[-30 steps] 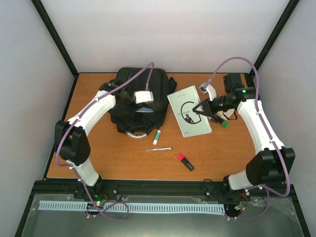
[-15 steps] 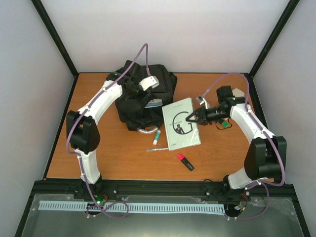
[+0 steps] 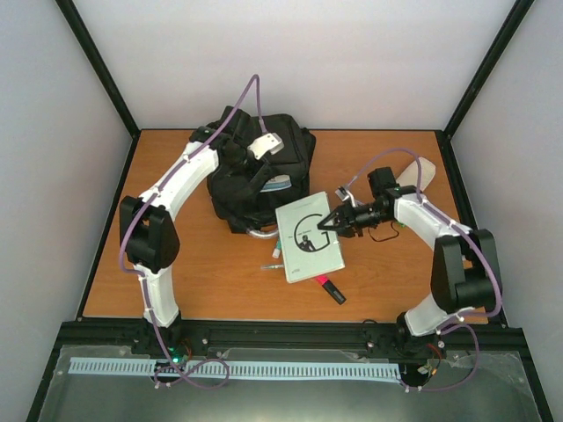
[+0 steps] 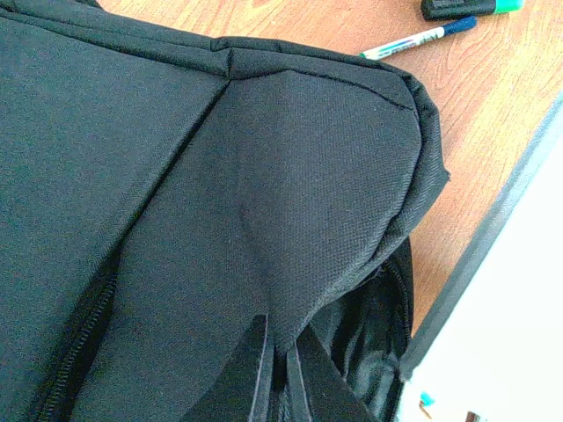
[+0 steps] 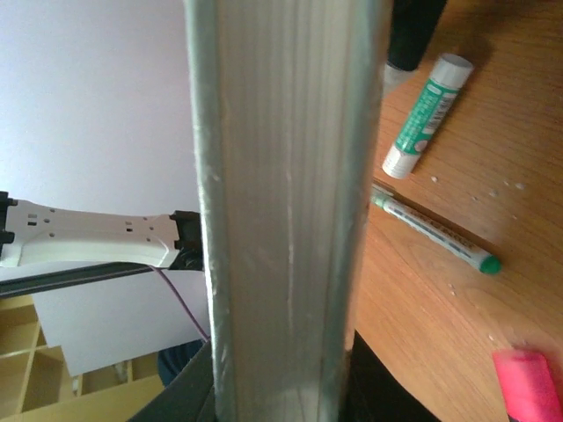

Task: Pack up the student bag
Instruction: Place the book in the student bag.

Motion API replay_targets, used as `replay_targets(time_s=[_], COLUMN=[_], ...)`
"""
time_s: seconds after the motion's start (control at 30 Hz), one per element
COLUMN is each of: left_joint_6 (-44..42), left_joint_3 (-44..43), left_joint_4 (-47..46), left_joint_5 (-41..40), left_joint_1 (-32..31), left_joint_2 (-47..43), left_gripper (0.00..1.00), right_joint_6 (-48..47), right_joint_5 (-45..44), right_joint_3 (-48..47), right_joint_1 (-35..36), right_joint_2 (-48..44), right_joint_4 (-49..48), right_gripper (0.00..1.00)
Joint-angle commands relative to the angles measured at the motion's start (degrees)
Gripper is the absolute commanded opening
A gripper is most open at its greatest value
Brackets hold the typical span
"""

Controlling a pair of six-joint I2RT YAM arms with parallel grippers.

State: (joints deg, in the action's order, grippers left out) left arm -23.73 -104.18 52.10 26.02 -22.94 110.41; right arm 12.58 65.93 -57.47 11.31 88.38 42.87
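The student bag (image 3: 264, 176) is a black fabric backpack lying at the back left of the table, with a grey loop handle (image 3: 255, 233) at its near end. My left gripper (image 3: 250, 172) is shut on a flap of the bag (image 4: 290, 220) and holds it up, so a dark opening (image 4: 369, 343) shows beside the fingers (image 4: 255, 369). My right gripper (image 3: 334, 220) is shut on a pale green book (image 3: 308, 243) and holds it above the table, just right of the bag. In the right wrist view the book's page edge (image 5: 281, 202) fills the middle of the picture.
A green-and-white glue stick (image 5: 428, 114), a white marker with a green cap (image 5: 435, 233) and a pink highlighter (image 3: 332, 288) lie on the table near the book. A blue-capped marker (image 4: 413, 40) and a green highlighter (image 4: 471, 7) lie to the bag's right. White walls stand close on three sides.
My right gripper has carried the book leftward and nearer, up to the bag. My left gripper has swung back and raised the bag's flap, then held still.
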Motion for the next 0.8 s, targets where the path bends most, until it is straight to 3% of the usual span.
replay_targets(time_s=[0.0, 0.43, 0.77], left_joint_6=[-1.2, -0.1, -0.8], left_joint_3=[-4.9, -6.0, -5.8], left_joint_4=[1.7, 2.9, 3.3], left_joint_5=[2.5, 2.7, 3.1], left_joint_1=[-0.2, -0.2, -0.2], left_joint_2=[-1.6, -2.0, -2.3], left_gripper=[0.01, 0.01, 0.01], right_joint_6=[2.2, 11.5, 20.6], right_joint_5=[9.2, 12.1, 11.0], right_joint_3=[-4.5, -17.8, -22.9], right_joint_1=[1.8, 5.2, 5.8], right_joint_2=[4.2, 21.2, 27.4], right_joint_4=[-6.5, -14.7, -21.6], right_gripper=[0.03, 0.03, 0.03])
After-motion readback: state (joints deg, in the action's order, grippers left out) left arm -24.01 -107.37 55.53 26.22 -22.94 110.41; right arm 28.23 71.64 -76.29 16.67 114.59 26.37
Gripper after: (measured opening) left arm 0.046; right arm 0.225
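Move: About 13 cm ahead of the right hand, 14 cm to its left and some 7 cm below it is the student bag's open mouth; the hand already grips the book by its right edge. The first book, inside the bag, shows about 4 cm beyond that mouth; the glue stick lies 4 cm back and 14 cm left of the hand. The left hand already pinches the bag's flap, the mouth about 4 cm back, 4 cm right and 10 cm below it. Carrying the pinched book forward and to the left, the right hand travels some 11 cm towards the bag's mouth, sinking about 3 cm and tipping slightly nose-down, so that the book's far end heads in under the raised flap. The left hand keeps its pinch on the flap, lifting it about 1.5 cm early on, then holding it there. ##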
